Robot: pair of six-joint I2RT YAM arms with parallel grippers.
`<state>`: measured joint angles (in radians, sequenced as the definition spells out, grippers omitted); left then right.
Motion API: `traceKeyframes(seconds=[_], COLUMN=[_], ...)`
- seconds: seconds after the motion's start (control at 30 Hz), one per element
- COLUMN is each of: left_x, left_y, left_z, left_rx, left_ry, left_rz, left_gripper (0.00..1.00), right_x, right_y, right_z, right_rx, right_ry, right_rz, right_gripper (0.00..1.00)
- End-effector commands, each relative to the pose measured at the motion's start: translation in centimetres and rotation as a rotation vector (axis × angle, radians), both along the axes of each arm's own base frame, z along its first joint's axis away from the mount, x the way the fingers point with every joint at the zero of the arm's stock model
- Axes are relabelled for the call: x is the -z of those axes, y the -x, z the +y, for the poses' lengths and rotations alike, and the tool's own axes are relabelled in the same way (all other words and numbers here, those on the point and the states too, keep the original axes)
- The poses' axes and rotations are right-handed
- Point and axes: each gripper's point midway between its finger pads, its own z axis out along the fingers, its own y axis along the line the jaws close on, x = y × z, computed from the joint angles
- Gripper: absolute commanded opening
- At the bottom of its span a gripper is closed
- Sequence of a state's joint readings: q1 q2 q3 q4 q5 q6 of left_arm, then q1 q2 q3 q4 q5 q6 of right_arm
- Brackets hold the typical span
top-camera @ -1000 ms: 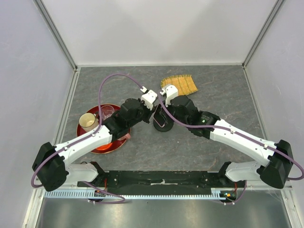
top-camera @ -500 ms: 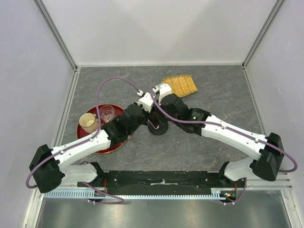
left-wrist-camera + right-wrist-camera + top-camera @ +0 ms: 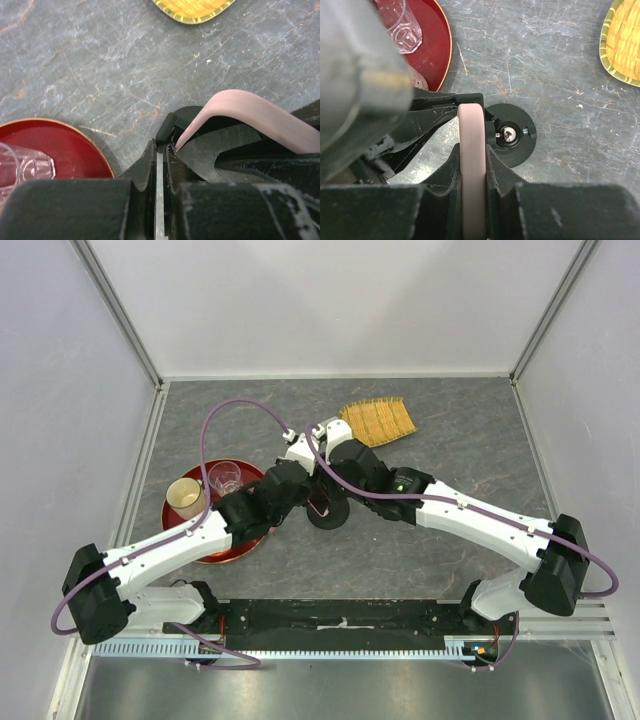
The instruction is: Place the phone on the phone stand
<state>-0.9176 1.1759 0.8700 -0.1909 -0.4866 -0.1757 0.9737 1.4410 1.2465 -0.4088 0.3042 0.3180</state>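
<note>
The pale pink phone (image 3: 470, 120) stands on edge between the fingers of my right gripper (image 3: 471, 150), which is shut on it. Its lower end is right beside the black phone stand (image 3: 516, 145), next to the round disc base. In the top view both grippers meet over the stand (image 3: 330, 517) at the table's middle. My left gripper (image 3: 162, 145) comes in from the left with its jaws nearly together, pinching the stand's black cradle arm (image 3: 167, 131). The phone's pink edge (image 3: 240, 112) curves past just to the right of it. The screen is hidden.
A red tray (image 3: 185, 530) at the left holds a cream cup (image 3: 185, 495) and a clear glass (image 3: 226, 478). A yellow woven mat (image 3: 378, 418) lies behind the grippers. White walls close in the table on three sides.
Both grippers have moved closer together over the stand. The right one carried the phone a little left and forward, and the left one moved left along with the stand.
</note>
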Motion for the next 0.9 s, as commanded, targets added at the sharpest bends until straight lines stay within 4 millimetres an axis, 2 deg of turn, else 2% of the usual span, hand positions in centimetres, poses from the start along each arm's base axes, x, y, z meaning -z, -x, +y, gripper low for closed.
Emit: traceKeyframes(seconds=[0.0,0.1,0.2,0.3,0.33,0.47,0.7,0.87], left_x=[-2.9,-2.3,-2.9,-2.9,-2.5,-2.1,-4.3,-6.3], left_y=[0.5,1.3,2.0,2.9,3.3,4.2,6.1,7.0], left_z=[3.9,4.8,5.2,5.8,6.2,6.9,9.1,7.9], left_rx=[-0.211,-0.256,-0.277,-0.290,-0.307,-0.330,-0.309,-0.172], left_ry=[-0.035,-0.033,0.013,0.041,0.042,0.060,0.120,0.200], left_rz=[0.008,0.062,0.089,0.114,0.134,0.165,0.152,0.117], left_gripper=[0.02,0.02,0.03,0.16,0.28,0.40,0.48,0.48], right_x=[3.2,3.6,4.1,4.6,4.9,5.3,4.8,3.9], right_y=[-3.8,-3.6,-3.5,-3.2,-3.2,-3.0,-3.0,-2.3], right_z=[-9.5,-8.6,-8.0,-7.6,-7.5,-7.3,-6.6,-5.4], right_rx=[0.266,0.224,0.195,0.166,0.159,0.134,0.070,-0.041], right_ry=[0.375,0.352,0.334,0.320,0.322,0.321,0.265,0.188], right_rz=[-0.062,-0.044,-0.029,-0.012,-0.008,0.002,-0.007,0.011], right_gripper=[0.00,0.00,0.00,0.00,0.00,0.00,0.00,0.00])
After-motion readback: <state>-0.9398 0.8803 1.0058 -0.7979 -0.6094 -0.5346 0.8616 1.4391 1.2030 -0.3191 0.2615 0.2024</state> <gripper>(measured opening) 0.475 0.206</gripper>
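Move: The left fingers are shut on the outer jaw of the phone stand, whose middle is about 3 cm right, 1 cm back and 6 cm below. The phone's middle is some 3 cm right, 1 cm back and 3 cm below; the pink mug is roughly 10 cm left, 3 cm back, the basket about 14 cm ahead, 12 cm right. From the right hand holding the phone, the stand is about 1 cm ahead, 2 cm left and 7 cm below. Pull the left hand back and left about 3 cm, still pinching the jaw, the right following with the phone; then open the left fingers to about half, letting go of the jaw, and withdraw left, back and finally up towards the pink mug. Keep the right grip shut on the phone and swing it some 7 cm forward and right. ##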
